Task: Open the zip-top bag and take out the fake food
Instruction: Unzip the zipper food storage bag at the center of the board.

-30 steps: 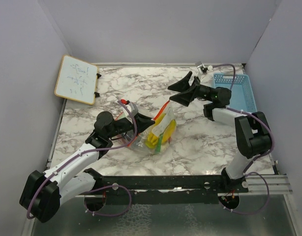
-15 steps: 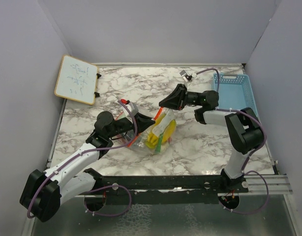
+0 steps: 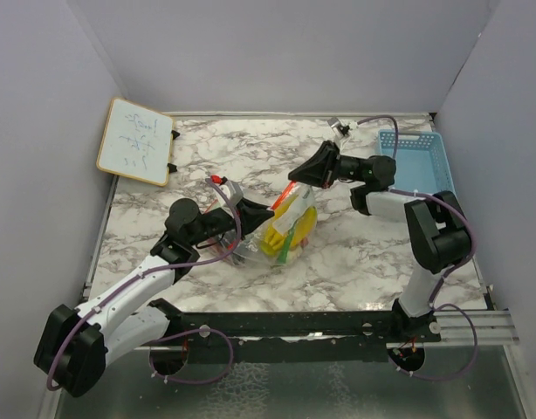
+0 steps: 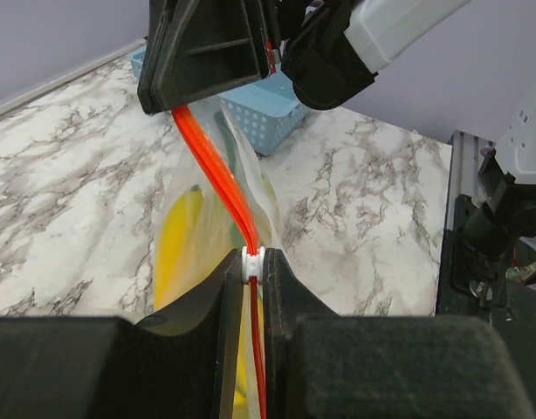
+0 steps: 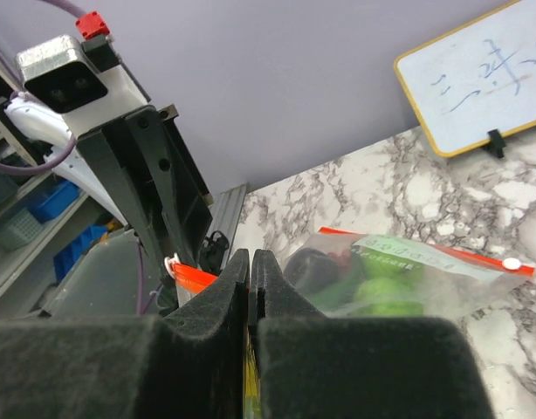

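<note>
A clear zip-top bag with an orange zip strip stands tilted mid-table. It holds a yellow banana bunch and green pieces. My left gripper is shut on the bag's white slider, seen between its fingers in the left wrist view. My right gripper is shut on the far end of the bag's top edge, holding it up; it shows in the left wrist view. A second bag with round lime-green fruit and a dark red grape cluster lies flat beyond.
A light-blue slotted basket stands at the back right. A small whiteboard leans at the back left. The second bag lies under my left arm. Grey walls close in the table on three sides.
My right gripper moved left from near the basket to the bag's top edge and shut on it. The bag's top now stands stretched between both grippers. The left arm barely moved.
</note>
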Motion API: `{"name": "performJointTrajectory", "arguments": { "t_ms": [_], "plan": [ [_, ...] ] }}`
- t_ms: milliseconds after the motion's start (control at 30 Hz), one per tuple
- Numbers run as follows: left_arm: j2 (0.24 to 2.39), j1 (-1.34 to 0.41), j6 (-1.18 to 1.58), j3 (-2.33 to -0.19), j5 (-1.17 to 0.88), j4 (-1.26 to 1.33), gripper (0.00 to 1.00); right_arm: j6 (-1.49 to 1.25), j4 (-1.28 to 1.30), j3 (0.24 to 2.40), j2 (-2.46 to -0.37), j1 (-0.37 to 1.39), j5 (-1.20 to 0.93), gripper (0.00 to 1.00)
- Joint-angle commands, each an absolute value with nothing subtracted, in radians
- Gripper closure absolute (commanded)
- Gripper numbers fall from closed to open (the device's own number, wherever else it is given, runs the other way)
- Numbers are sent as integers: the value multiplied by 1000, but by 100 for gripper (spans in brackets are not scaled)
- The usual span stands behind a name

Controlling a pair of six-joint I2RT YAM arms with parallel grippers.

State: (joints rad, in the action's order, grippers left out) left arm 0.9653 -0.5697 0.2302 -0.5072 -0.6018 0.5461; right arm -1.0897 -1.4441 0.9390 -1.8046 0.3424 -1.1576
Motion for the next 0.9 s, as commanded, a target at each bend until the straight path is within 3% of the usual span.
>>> {"name": "performJointTrajectory", "arguments": {
  "t_ms": [0,467,867],
  "plan": [
    [920,-572,236,-510,-609,557,100,-1117,-1774,978,-1802,250,-1122,98],
    [928,-572,240,-514,-609,552,100,-1174,-1775,1068,-1877,15,-1124,98],
    [943,-572,241,-511,-604,565,100,-1190,-1778,1092,-1909,-28,-1130,98]
  ]
}}
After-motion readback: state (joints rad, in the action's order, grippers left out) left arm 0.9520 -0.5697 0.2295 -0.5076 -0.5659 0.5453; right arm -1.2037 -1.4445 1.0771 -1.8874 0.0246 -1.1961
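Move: The white slider of the zip is pinched in the left fingers, so it lies right at that hand. The right hand already grips the red zip strip, with the slider some 8 cm back and 6 cm to its left, about level. From the right hand, the fake food in this bag hangs about 12 cm back, 1 cm left and 10 cm down; the other bag lies some 12 cm back, 20 cm left and 13 cm down; the blue basket stands 40 cm to the right, 6 cm ahead and 12 cm lower. Rightward and forward in nearly equal parts, the right hand pulls the pinched end of the zip strip away from the left hand, about 14 cm in all at nearly constant height, turning some 15 degrees clockwise before easing to a stop. The left hand stays in place and keeps its hold on the slider, so the strip is drawn through it. ##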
